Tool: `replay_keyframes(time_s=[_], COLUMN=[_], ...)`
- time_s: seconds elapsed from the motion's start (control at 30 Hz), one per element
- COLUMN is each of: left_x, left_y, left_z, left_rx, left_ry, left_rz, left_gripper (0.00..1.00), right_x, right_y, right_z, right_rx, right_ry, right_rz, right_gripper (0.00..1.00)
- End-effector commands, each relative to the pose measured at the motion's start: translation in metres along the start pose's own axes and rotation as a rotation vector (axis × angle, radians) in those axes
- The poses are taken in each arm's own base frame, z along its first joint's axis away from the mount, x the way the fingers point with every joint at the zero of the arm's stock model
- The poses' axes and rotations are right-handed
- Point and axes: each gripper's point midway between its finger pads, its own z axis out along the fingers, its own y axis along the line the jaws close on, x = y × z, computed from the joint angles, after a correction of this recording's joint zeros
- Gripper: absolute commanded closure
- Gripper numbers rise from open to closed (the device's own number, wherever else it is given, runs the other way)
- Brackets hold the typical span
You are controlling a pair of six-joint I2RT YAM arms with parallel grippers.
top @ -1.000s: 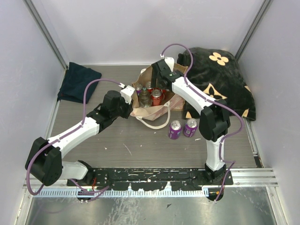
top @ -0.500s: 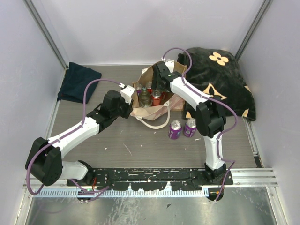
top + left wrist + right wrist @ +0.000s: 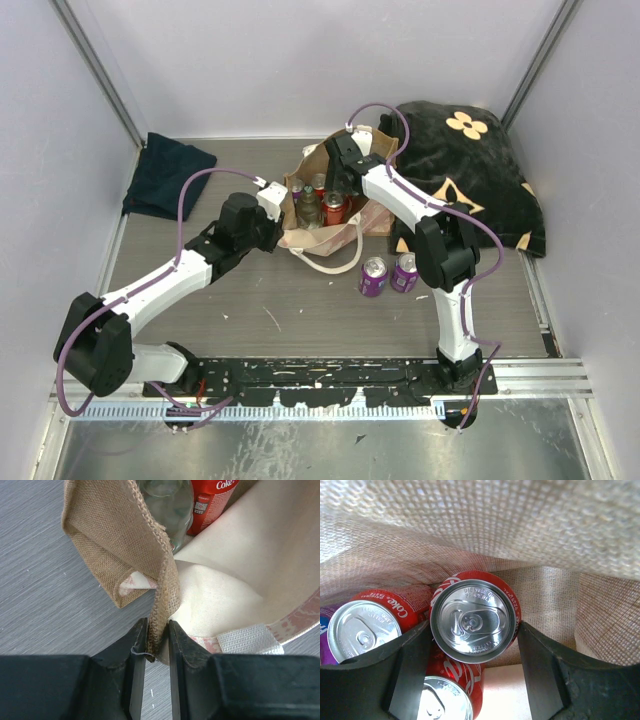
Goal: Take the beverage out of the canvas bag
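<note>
The canvas bag (image 3: 304, 240) stands open at mid-table with several drinks inside. My left gripper (image 3: 283, 214) is shut on the bag's burlap rim (image 3: 159, 605) at its near-left corner. My right gripper (image 3: 340, 190) reaches down into the bag. Its fingers press both sides of an upright red Coke can (image 3: 472, 620), which also shows from above (image 3: 334, 207). Two more Coke cans (image 3: 365, 632) (image 3: 445, 700) stand beside it. The left wrist view shows a clear glass bottle (image 3: 165, 505) and a Coke can (image 3: 210, 500) inside the bag.
Two purple cans (image 3: 373, 277) (image 3: 406, 271) stand on the table in front of the bag's right side. A black blanket with tan flower marks (image 3: 470, 170) lies at the back right. A dark navy folded cloth (image 3: 168, 175) lies at the back left. The bag's cream handle (image 3: 335, 263) droops forward.
My right arm has pushed deeper and leftward into the bag, onto the red can. The left arm and the bag have not moved.
</note>
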Motion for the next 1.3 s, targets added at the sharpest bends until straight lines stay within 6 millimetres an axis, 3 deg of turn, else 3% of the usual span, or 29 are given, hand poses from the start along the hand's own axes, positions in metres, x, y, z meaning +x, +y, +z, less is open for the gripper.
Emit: replay_keyframes(time_s=[0.0, 0.07, 0.1, 0.2, 0.27, 0.5, 0.63, 0.73, 0.87, 1.03, 1.13, 1.27], left_x=[0.024, 0.024, 0.023, 0.023, 0.022, 0.018, 0.018, 0.017, 0.016, 0.015, 0.015, 0.015], left_y=[0.001, 0.001, 0.002, 0.003, 0.003, 0.002, 0.003, 0.003, 0.003, 0.003, 0.001, 0.001], left_z=[0.002, 0.002, 0.002, 0.002, 0.001, 0.000, 0.000, -0.001, 0.000, 0.000, 0.000, 0.001], left_rx=[-0.001, -0.003, -0.005, -0.012, -0.011, -0.008, -0.013, -0.012, -0.013, -0.011, -0.006, -0.001], left_ry=[0.070, 0.072, 0.070, 0.067, 0.063, 0.051, 0.052, 0.050, 0.048, 0.047, 0.047, 0.047], left_rz=[0.014, 0.016, 0.017, 0.020, 0.020, 0.015, 0.016, 0.016, 0.015, 0.015, 0.011, 0.007], left_gripper=[0.71, 0.71, 0.71, 0.71, 0.71, 0.71, 0.71, 0.71, 0.71, 0.71, 0.70, 0.70], right_x=[0.011, 0.013, 0.012, 0.000, -0.021, -0.107, -0.138, -0.148, -0.151, -0.132, -0.109, -0.064], right_y=[0.002, 0.000, 0.000, -0.001, 0.000, 0.001, 0.004, 0.008, 0.016, 0.033, 0.039, 0.047], right_z=[0.019, 0.018, 0.017, 0.006, -0.009, -0.086, -0.130, -0.157, -0.198, -0.267, -0.298, -0.321], right_rx=[-0.005, -0.004, -0.002, -0.013, -0.023, -0.092, -0.155, -0.215, -0.286, -0.346, -0.389, -0.485], right_ry=[0.029, 0.038, 0.038, 0.000, -0.078, -0.355, -0.478, -0.536, -0.609, -0.705, -0.720, -0.683], right_rz=[0.019, 0.010, 0.004, -0.019, -0.032, -0.023, -0.012, -0.007, -0.029, -0.149, -0.206, -0.292], right_gripper=[0.69, 0.96, 0.99, 0.99, 0.99, 0.99, 0.99, 0.99, 0.99, 0.99, 0.99, 0.99])
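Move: The right hand already grips a Coke can near its top inside the canvas bag. The nearer of the two purple cans already out on the table stands about 23 cm back and 5 cm to its right; the other is some 7 cm farther right. Left in the bag, one Coke can is 6 cm back and 4 cm left, the glass bottle 5 cm back and 10 cm left. From the left hand, the nearer purple can is about 8 cm back and 22 cm right. Upward first, slowly and then fast, the right hand lifts the gripped Coke can some 23 cm out of the bag, then late in the rise draws back about 13 cm over the bag's front part, swinging left. Its fingers tip up roughly 35 degrees and turn counter-clockwise, keeping their hold, while the left hand stays still, pinching the bag's rim. ##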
